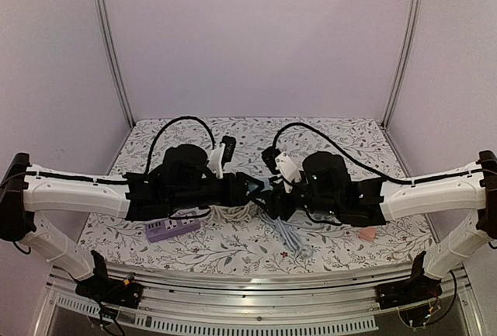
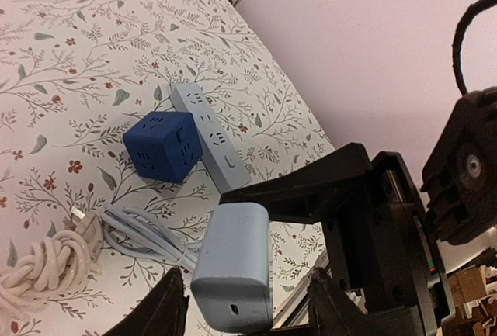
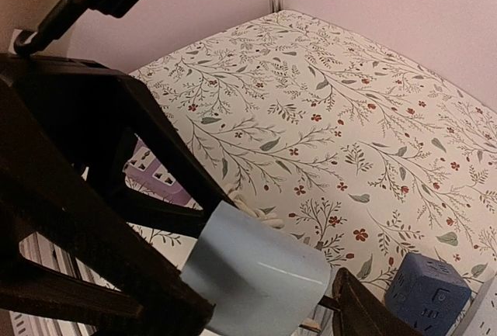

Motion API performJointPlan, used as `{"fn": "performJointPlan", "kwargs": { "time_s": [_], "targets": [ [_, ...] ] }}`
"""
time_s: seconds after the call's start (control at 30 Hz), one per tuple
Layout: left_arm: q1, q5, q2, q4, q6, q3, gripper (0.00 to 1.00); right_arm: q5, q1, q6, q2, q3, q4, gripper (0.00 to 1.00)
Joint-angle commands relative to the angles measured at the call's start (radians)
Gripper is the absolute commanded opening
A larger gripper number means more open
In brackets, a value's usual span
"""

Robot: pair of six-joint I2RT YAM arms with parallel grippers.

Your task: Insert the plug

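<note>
The plug [image 2: 233,266] is a pale blue block adapter with a small port on its end face, held in the air over the table. My right gripper [image 3: 268,293] is shut on the plug [image 3: 256,274], one dark finger along each side. My left gripper [image 2: 247,278] stands open around the same plug, with a gap between it and each fingertip [image 2: 172,299]. In the top view both grippers meet mid-table, left gripper [image 1: 248,188] facing right gripper [image 1: 270,194]. A blue cube socket [image 2: 163,146] and a white power strip [image 2: 210,130] lie on the table beyond.
A purple power strip [image 1: 172,228] lies near the front left. A bundled grey cable [image 2: 147,235] and a cream braided cable [image 2: 39,266] lie under the grippers. A small pink thing [image 1: 366,233] sits at the front right.
</note>
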Motion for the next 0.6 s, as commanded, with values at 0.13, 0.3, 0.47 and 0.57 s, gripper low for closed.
{"fn": "performJointPlan", "kwargs": {
  "time_s": [0.13,0.3,0.47,0.57],
  "targets": [
    [-0.016,0.039,0.037,0.02,-0.008,0.013,0.4,0.032,0.014,-0.032,-0.024,-0.01,0.065,0.51],
    [-0.016,0.033,0.028,0.016,0.001,0.006,0.15,0.03,0.021,-0.037,-0.027,-0.012,0.075,0.51],
    [-0.017,0.031,0.012,0.029,0.003,-0.018,0.0,0.019,0.023,-0.035,-0.029,-0.023,0.084,0.53],
    [-0.016,0.022,-0.002,0.032,0.007,-0.038,0.0,0.011,0.025,-0.037,-0.033,-0.039,0.103,0.59]
  ]
}}
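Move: The light-blue plug, already held up off the table in the right fingers, sits between the left hand's open fingers, about 2 cm right, 1 cm ahead and 1 cm below; from the right hand it is about 1 cm left. Down on the table, counted from the left hand, are the blue socket cube some 11 cm ahead and 11 cm right, the grey cable 8 cm right and 1 cm back, and the white cable 5 cm ahead and 5 cm left. The plug gets pinched from a second side: the left hand, already there with its fingers either side of the plug, sinks barely half a centimetre and shuts them from about half open to a quarter, stopping short on the plug's faces as the grip effort rises. The right hand stays in place and keeps its hold. ##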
